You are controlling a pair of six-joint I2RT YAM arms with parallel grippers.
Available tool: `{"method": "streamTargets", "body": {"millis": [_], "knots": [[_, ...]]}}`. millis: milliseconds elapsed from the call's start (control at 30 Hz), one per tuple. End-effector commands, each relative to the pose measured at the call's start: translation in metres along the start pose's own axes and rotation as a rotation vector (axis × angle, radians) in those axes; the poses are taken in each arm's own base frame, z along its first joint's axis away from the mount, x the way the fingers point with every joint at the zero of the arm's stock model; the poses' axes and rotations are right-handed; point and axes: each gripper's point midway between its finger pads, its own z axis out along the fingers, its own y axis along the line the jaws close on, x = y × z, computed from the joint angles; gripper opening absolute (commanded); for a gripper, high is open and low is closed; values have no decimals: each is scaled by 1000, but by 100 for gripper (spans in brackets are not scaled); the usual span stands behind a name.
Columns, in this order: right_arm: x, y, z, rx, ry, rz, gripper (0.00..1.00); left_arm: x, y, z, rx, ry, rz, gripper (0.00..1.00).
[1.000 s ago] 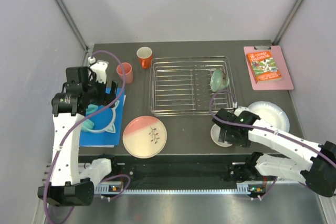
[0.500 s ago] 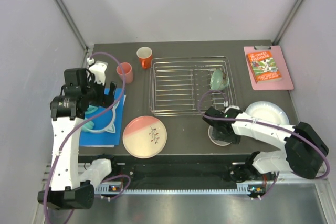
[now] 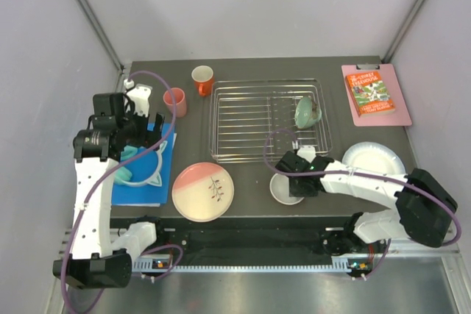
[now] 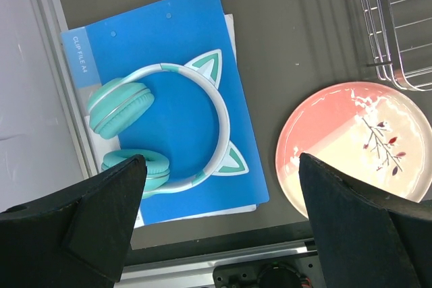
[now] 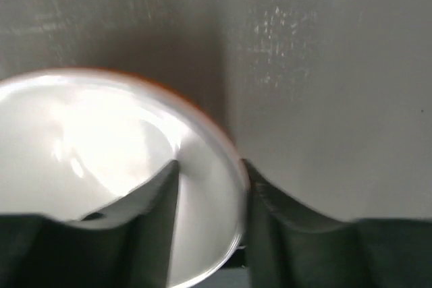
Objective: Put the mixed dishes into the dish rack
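Observation:
The orange bowl point(image 3: 285, 189) with its white inside point(image 5: 101, 166) sits on the table in front of the dish rack point(image 3: 243, 158). My right gripper point(image 3: 293, 179) point(image 5: 210, 166) stands astride the bowl's rim, one finger inside and one against the outside, with the jaws partly closed and a gap still showing at the inner finger. A mint-green bowl point(image 3: 307, 112) leans in the rack's right end. Also on the table are the pink-and-cream plate point(image 3: 204, 191) point(image 4: 351, 146), the pale plate point(image 3: 375, 161), the pink cup point(image 3: 175, 101) and the orange cup point(image 3: 202, 79). My left gripper point(image 3: 151, 124) point(image 4: 221, 160) hangs open and empty above the headphones.
Teal cat-ear headphones point(image 3: 136, 163) point(image 4: 162, 126) lie on a blue folder point(image 3: 140, 190) point(image 4: 175, 38) at the left. A pink clipboard with a book point(image 3: 375, 93) lies at the back right. The rack's corner point(image 4: 398, 25) shows in the left wrist view.
My right gripper has moved left along the front of the rack and narrowed its jaws. The orange bowl has slid left with it. The left arm has barely shifted.

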Motion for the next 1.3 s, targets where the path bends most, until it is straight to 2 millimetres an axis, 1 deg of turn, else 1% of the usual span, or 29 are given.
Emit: {"method": "streamTargets", "body": {"millis": [0, 33, 100, 133, 200, 233, 300, 400, 433, 467, 500, 533, 600, 633, 667, 700, 733, 800, 833, 900, 933, 1000, 1033, 1100, 1133, 1200, 1267], "knots": [[4, 8, 3, -34, 5, -36, 31, -16, 3, -1, -14, -62, -8, 99], [6, 7, 5, -32, 6, -34, 24, -16, 4, -1, -17, -64, -10, 99], [7, 6, 7, -28, 6, -35, 18, -16, 4, 0, -19, -59, -12, 99], [6, 5, 7, -23, 1, -39, 11, -16, 4, 0, -16, -60, -12, 99], [4, 3, 5, -18, -10, -37, 3, -15, 4, 1, -14, -57, -10, 99], [5, 0, 3, -1, -18, -48, 0, -15, 5, 1, -19, -59, -9, 99], [-1, -1, -4, 8, -51, -50, 0, -15, 5, 3, -16, -55, -8, 99], [-19, -2, -32, 51, -153, -87, 0, -15, 5, 6, -14, -49, -4, 99], [-33, -5, -54, 98, -224, -123, 0, -15, 5, 7, -13, -49, -7, 99], [-40, -4, -66, 124, -259, -140, 0, -16, 5, 8, -14, -52, -5, 99], [-53, -2, -90, 140, -295, -136, 0, -15, 6, 9, -14, -46, -4, 99], [-63, 3, -105, 151, -357, -163, 0, -16, 5, 10, -12, -49, -2, 99], [-76, 8, -124, 185, -402, -186, 0, -16, 5, 13, -7, -43, -3, 99], [-95, 6, -149, 212, -461, -184, 0, -16, 4, 13, -4, -42, -2, 99], [-104, 8, -154, 248, -490, -191, 0, -16, 4, 14, -3, -43, -5, 99], [-116, 8, -164, 267, -526, -239, 0, -15, 4, 14, -1, -41, -4, 99], [-128, 11, -175, 260, -570, -228, 0, -15, 4, 14, -2, -43, -5, 99], [-140, 6, -182, 288, -595, -235, 0, -14, 3, 15, -2, -44, -2, 99], [-151, -5, -182, 330, -606, -208, 0, -13, 4, 15, -2, -41, -2, 99], [-162, -21, -178, 408, -613, -204, 0, -12, 3, 14, -4, -41, 2, 99], [-173, -39, -176, 479, -620, -175, 0, -11, 4, 13, -8, -40, 2, 99], [-184, -55, -175, 562, -631, -169, 0, -9, 4, 12, -10, -38, 9, 99], [-194, -71, -177, 635, -651, -151, 0, -8, 5, 12, -12, -34, 13, 99], [-203, -84, -175, 720, -657, -159, 0, -8, 5, 11, -14, -36, 19, 99], [-209, -96, -176, 773, -659, -139, 0, -7, 5, 11, -16, -33, 17, 99], [-213, -99, -173, 788, -656, -113, 0, -9, 5, 9, -16, -39, 18, 99], [-216, -101, -171, 826, -660, -132, 0, -9, 5, 8, -15, -41, 20, 99]]}}
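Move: The small white bowl lies at the right fingers, which straddle its right rim; its middle is about 5 cm to that hand's left, level with it in reach and a centimetre lower. From the right hand, the dish rack's middle is some 22 cm ahead and 10 cm left, the green bowl in it 25 cm ahead and 1 cm right, the white plate 8 cm ahead and 24 cm right. From the left hand, the white bowl is about 41 cm right, 10 cm back and 24 cm down. The right hand slides about 3 cm left and a little forward while its fingers close and pinch the white bowl's right rim, then eases back slightly and lifts the bowl steeply. Some 20 cm up it swings forward and right, ending about 12 cm farther out and 7 cm right of its start above the rack's near right corner, nearing the green bowl, with the wrist tilted some 50 degrees so the fingers swing forward and to the right. ##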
